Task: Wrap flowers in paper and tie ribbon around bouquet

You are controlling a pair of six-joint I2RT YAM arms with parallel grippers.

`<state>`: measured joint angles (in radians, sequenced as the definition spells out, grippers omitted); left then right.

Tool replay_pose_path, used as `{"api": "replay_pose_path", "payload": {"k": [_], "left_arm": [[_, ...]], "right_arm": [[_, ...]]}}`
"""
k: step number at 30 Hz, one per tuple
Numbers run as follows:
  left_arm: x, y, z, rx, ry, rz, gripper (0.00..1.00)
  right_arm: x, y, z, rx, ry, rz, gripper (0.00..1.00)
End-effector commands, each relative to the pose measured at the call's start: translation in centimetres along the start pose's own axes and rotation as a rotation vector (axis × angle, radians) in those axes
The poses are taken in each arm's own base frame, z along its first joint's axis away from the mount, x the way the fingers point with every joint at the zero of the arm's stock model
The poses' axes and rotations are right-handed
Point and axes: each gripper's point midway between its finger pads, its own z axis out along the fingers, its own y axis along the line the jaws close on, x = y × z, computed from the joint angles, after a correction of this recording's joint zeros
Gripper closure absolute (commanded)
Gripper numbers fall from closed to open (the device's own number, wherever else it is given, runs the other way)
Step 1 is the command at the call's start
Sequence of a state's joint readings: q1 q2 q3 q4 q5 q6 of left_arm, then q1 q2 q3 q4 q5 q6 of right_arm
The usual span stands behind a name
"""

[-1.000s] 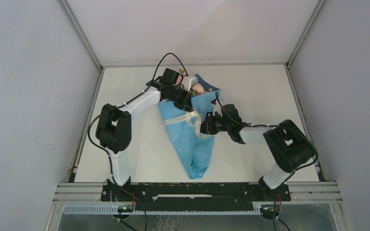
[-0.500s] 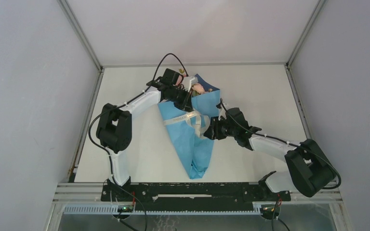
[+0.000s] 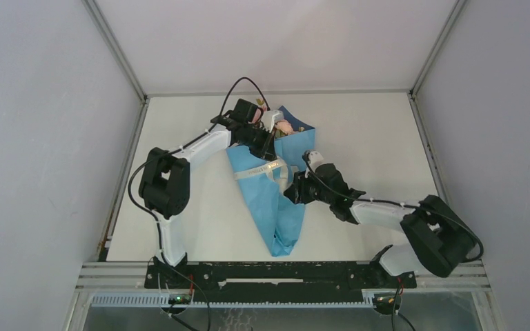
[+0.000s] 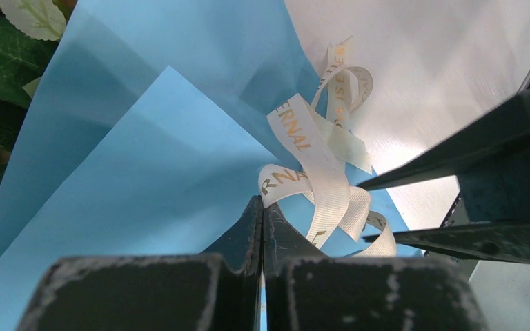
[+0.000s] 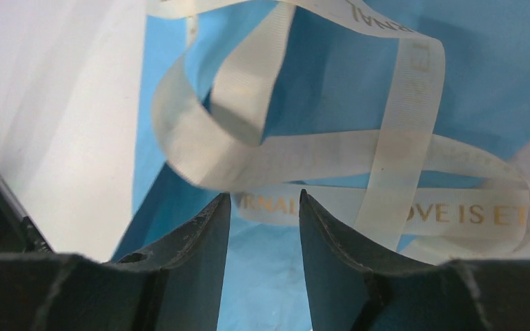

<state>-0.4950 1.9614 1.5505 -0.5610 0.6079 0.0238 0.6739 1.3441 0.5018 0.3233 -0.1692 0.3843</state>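
Observation:
The bouquet lies on the table as a blue paper (image 3: 279,214) cone with its tip toward me. Pink flowers (image 3: 284,126) and green leaves (image 4: 0,62) show at its far, wide end. The cream ribbon (image 3: 270,167) crosses the cone's middle and piles up in loose lettered loops (image 5: 400,110). My left gripper (image 3: 268,146) rests on the cone's upper part. Its jaws are shut, and the ribbon (image 4: 317,165) curls out right at the tips (image 4: 262,201). My right gripper (image 3: 293,192) hovers open just above the loops (image 5: 264,196), with ribbon and paper showing between its fingers.
The white table (image 3: 373,138) is boxed in by grey walls with metal corner posts. The arm bases sit on the black front rail (image 3: 283,272). The right gripper's dark fingers (image 4: 455,155) reach in at the right of the left wrist view.
The right gripper has opened wider and slid slightly toward me along the ribbon loops. Its elbow has swung out to the right and lower. The left arm has stayed still.

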Motion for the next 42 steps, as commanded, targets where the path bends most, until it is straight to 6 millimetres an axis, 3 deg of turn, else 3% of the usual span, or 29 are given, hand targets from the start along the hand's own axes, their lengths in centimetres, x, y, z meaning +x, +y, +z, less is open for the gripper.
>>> {"api": "replay_pose_path", "payload": {"k": [1, 5, 9, 11, 15, 27, 35, 42], "left_arm": [[-0.8, -0.8, 0.0, 0.028, -0.026, 0.01, 1.0], [-0.8, -0.8, 0.0, 0.026, -0.025, 0.012, 1.0], [-0.8, -0.6, 0.1, 0.023, -0.024, 0.013, 1.0], [-0.9, -0.6, 0.1, 0.024, -0.024, 0.01, 1.0], [-0.9, -0.7, 0.0, 0.024, -0.025, 0.013, 1.0], [-0.2, 0.0, 0.1, -0.036, 0.003, 0.028, 1.0], [0.3, -1.7, 1.0, -0.007, 0.03, 0.06, 1.0], [0.6, -1.4, 2.0, -0.007, 0.048, 0.038, 1.0]], "right_arm": [[-3.0, 1.0, 2.3, -0.037, -0.074, -0.031, 0.5], [-2.7, 1.4, 3.2, -0.075, -0.061, -0.021, 0.53], [-2.5, 2.4, 3.2, -0.137, -0.047, -0.016, 0.62], [-2.3, 2.6, 3.3, -0.148, -0.039, -0.006, 0.71], [-2.0, 2.0, 3.2, -0.121, -0.028, 0.018, 1.0], [-0.9, -4.4, -4.3, 0.162, 0.097, 0.104, 1.0], [-5.7, -9.1, -5.1, 0.336, 0.039, 0.082, 1.0], [-7.6, -13.8, -3.0, 0.474, 0.06, 0.044, 1.0]]}}
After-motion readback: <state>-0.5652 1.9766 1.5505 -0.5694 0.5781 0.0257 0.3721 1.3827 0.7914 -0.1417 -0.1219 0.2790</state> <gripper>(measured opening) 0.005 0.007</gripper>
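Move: The half-open right fingers have the ribbon's loose strand close in front of them, about 3 cm left, 2 cm ahead and 1 cm lower. The shut left fingertips, still pinching ribbon, are some 10 cm ahead, 4 cm left and 3 cm up; the ribbon band across the blue paper lies about 7 cm ahead, 8 cm left. The flower heads are roughly 20 cm ahead. From the left hand, the loose strand is about 8 cm back, 1 cm right, 4 cm down. The right fingers close on the loose ribbon strand after a short dip and reach left of about 3 cm, then draw it right some 12 cm, rising a little and swinging forward over the last part, the wrist turning clockwise by roughly 20 degrees. The left hand keeps its pinch, at first still, then eases about 3 cm back and right. ##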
